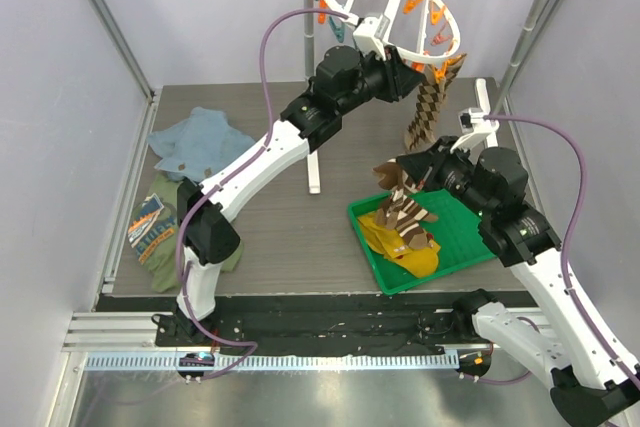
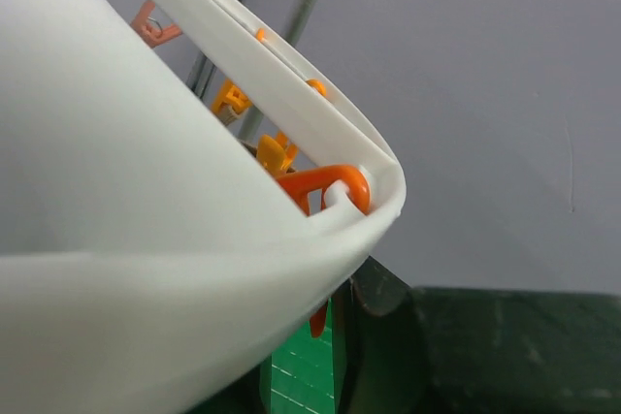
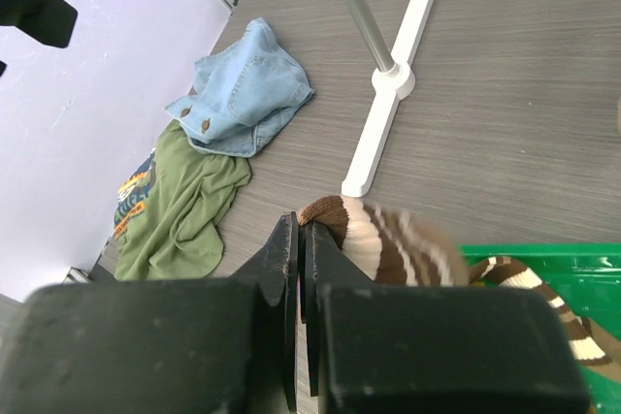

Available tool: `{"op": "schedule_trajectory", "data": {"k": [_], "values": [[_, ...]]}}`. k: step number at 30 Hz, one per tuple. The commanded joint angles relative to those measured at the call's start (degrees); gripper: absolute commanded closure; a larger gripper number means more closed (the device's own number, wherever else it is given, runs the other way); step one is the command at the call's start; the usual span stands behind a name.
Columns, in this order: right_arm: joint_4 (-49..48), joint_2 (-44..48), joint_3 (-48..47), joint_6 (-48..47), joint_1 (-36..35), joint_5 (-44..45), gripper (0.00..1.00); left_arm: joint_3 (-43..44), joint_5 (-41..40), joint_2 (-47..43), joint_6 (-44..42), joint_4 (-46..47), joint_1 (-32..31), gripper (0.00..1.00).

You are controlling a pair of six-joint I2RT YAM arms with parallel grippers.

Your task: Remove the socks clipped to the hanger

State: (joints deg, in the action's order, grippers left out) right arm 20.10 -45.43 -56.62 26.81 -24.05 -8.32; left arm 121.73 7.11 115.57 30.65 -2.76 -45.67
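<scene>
The white ring hanger hangs at the top, orange clips dangling. A brown-and-tan diamond sock hangs clipped to its near rim. My left gripper sits right at that rim. In the left wrist view the hanger fills the left of the frame; my left gripper shows a narrow gap, an orange clip ending between the fingers. My right gripper is shut on a brown-and-white striped sock over the green tray, which holds a mustard sock.
A blue cloth and an olive-green cloth lie at the left of the table. The rail stand's white foot rests mid-table, also seen from the right wrist as the foot. Purple walls enclose the table.
</scene>
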Motion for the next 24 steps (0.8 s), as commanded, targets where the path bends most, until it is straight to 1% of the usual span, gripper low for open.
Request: {"op": "schedule_trajectory", "data": {"k": [1, 5, 6, 8, 9, 12, 14, 16, 17, 18, 20, 21, 23, 24], "values": [[-1.38, 1.48, -0.07, -1.06, -0.21, 1.37, 0.99, 2.11, -1.67, 0.54, 0.99, -0.05, 0.58, 1.00], [1.69, 2.27, -0.07, -0.44, -0.20, 3.65, 0.99, 0.27, -1.14, -0.34, 0.90, 0.04, 0.58, 0.99], [2.74, 2.45, 0.10, -0.35, -0.20, 4.35, 0.99, -0.96, -0.88, -0.69, 0.81, 0.39, 0.58, 0.98], [6.69, 3.50, 0.98, 0.87, -0.20, 7.87, 0.99, -2.37, -0.79, -1.75, 0.72, 0.65, 0.58, 0.90], [9.49, 3.94, 1.51, 1.66, -0.20, 11.88, 0.99, -3.86, -0.87, -2.27, 0.55, 0.92, 0.67, 0.83], [14.33, 6.66, 4.32, 3.25, -0.29, 15.95, 0.99, -6.59, -0.88, -3.77, 0.63, 1.53, 0.93, 0.74], [15.67, 9.29, 7.48, 5.62, -0.29, 17.11, 0.99, -8.43, -0.87, -4.91, 0.98, 1.62, 1.28, 0.71], [16.20, 11.32, 11.94, 8.42, -0.29, 17.37, 0.93, -9.93, -0.52, -6.14, 1.16, 1.80, 1.55, 0.65], [16.03, 12.20, 13.71, 9.13, -0.29, 17.54, 0.90, -11.94, -0.44, -6.67, 1.51, 1.89, 1.64, 0.60], [14.46, 13.86, 15.56, 9.75, -0.29, 17.89, 0.86, -13.17, -0.43, -7.28, 1.60, 2.58, 1.72, 0.55], [11.82, 15.36, 21.36, 10.63, -0.29, 19.04, 0.82, -17.38, -0.35, -9.30, 1.78, 3.98, 1.81, 0.51], [8.59, 16.15, 23.03, 10.98, -0.29, 19.13, 0.80, -18.88, -0.43, -10.09, 1.86, 4.43, 1.81, 0.46], [5.32, 16.16, 27.51, 12.12, -0.20, 19.48, 0.76, -22.83, -0.43, -11.93, 1.78, 5.31, 1.90, 0.43], [2.17, 15.90, 28.75, 12.56, -0.20, 19.48, 0.70, -24.07, -0.43, -12.55, 1.78, 5.40, 1.90, 0.41]]}}
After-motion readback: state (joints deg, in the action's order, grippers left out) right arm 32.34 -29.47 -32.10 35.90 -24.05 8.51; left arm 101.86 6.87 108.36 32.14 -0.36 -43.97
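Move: The striped sock is already off its clip, pinched in the right fingers. Its place, the green tray, lies roughly 31 cm below that hand, with its middle some 4 cm ahead and 8 cm right; the sock pile in it is about 4 cm ahead and 3 cm right of the hand. The left fingers still squeeze an orange clip on the hanger's near rim, right at their tips; an argyle sock hangs about 3 cm ahead, 5 cm right and 8 cm below them. The striped sock is carried down towards the pile in the green tray by the right hand, which eases off to the right, then drops about 17 cm with some 7 cm of rightward travel, turning clockwise and tipping down about 20 degrees, its fingers just parting late on. Meanwhile the left fingers open off the orange clip and sink about 8 cm, slowly, then faster, drifting left. ##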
